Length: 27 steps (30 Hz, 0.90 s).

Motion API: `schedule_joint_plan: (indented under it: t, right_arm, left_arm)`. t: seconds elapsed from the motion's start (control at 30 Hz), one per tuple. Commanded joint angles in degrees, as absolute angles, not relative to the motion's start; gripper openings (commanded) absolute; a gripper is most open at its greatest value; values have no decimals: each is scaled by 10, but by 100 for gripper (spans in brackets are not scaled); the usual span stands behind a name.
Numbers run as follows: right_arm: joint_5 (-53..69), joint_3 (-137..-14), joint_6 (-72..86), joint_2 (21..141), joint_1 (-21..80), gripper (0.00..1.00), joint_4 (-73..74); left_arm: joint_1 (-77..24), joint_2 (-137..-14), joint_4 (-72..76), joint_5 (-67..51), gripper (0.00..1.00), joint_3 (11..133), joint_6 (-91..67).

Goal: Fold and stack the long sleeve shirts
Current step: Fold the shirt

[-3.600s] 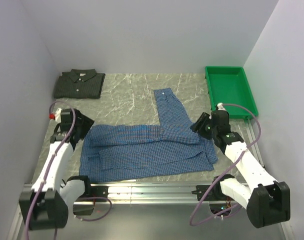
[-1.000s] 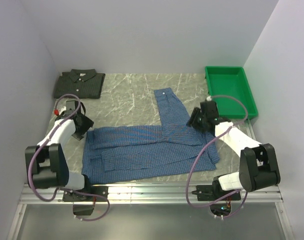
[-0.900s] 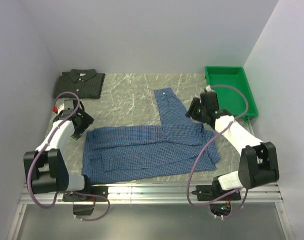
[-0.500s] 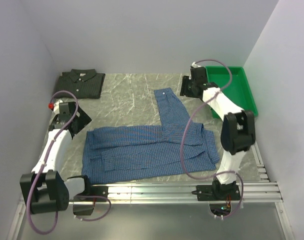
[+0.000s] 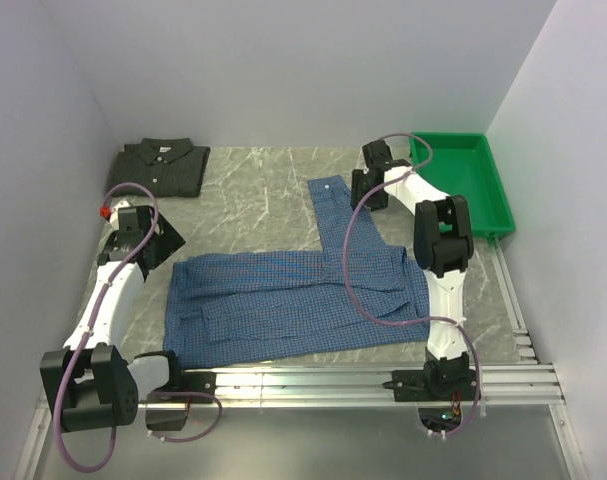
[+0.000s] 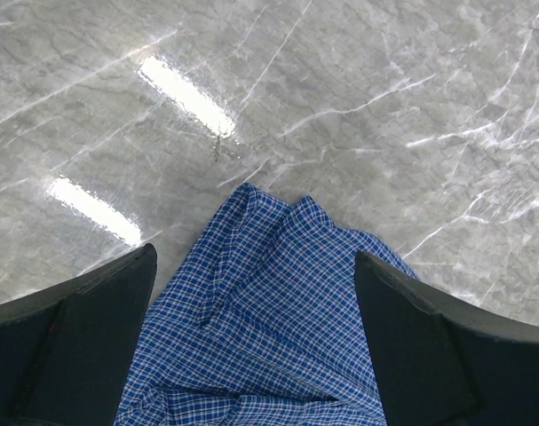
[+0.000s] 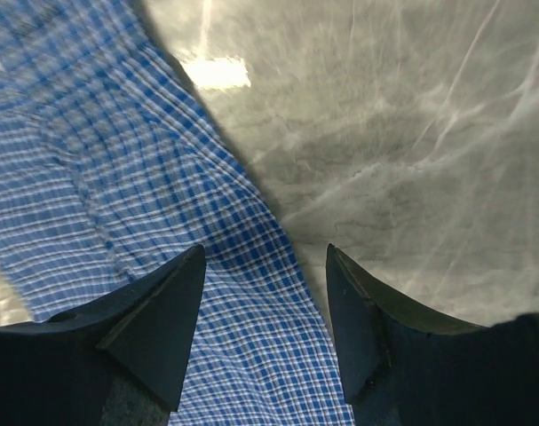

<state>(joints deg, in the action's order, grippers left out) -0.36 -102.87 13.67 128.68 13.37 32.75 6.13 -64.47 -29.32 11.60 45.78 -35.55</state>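
The blue checked long sleeve shirt (image 5: 293, 300) lies flat across the near half of the table, one sleeve (image 5: 339, 215) reaching toward the back. The dark green-grey shirt (image 5: 158, 167) rests folded at the back left. My left gripper (image 5: 161, 243) hovers open at the blue shirt's left corner (image 6: 278, 302), nothing gripped between its fingers (image 6: 83, 346). My right gripper (image 5: 361, 190) is open over the sleeve's right edge (image 7: 242, 240) near the cuff, holding nothing.
A green plastic tray (image 5: 461, 180) stands at the back right, just behind the right arm. Grey marble tabletop (image 5: 253, 195) shows between the two shirts. White walls close in the left, back and right sides.
The right arm swung from the shirt's right side to the back, over the sleeve's far end. The left gripper opened wide and stayed by the left corner.
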Motion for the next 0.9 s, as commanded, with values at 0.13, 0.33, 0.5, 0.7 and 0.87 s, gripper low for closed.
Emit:
schedule_joint_plan:
  t: [0.13,0.33,0.5,0.7,0.87]
  right_arm:
    - [7,-1087,142,1316,143,64,385]
    - [29,-1111,143,1345,157,62,431]
    - [17,-1080,146,1341,183,51,416]
    - [-24,-1082,138,1310,185,8,393]
    - [-69,-1047,108,1208,190,0,379]
  left_arm:
    - [62,-632,-273,102,99,454,-341]
    - [61,-635,-275,103,99,457,-342]
    - [62,-623,-272,102,99,453,-342]
    - [61,-625,-272,98,99,454,-340]
    - [62,-620,-269,97,98,451,-341]
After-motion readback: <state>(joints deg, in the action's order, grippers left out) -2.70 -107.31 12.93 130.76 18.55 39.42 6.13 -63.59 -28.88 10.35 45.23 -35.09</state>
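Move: The blue sleeve's right edge, just short of the cuff, lies about 3 cm left and 2 cm back of the right hand and some 2 cm below it. The cuff's middle is roughly 10 cm left and 5 cm farther out, the shirt body about 16 cm left and 23 cm back, the green bin some 24 cm to the right and 5 cm ahead. From the left hand the sleeve edge is around 43 cm right, 19 cm ahead, 11 cm lower. The blue sleeve's right edge near the cuff is pinched by the right hand: after settling about 1 cm lower, the open fingers slide some 4 cm left and 2 cm back in over the edge, turning about 5 degrees counter-clockwise. They shut on the cloth towards the end of that slide, then rise slightly. ##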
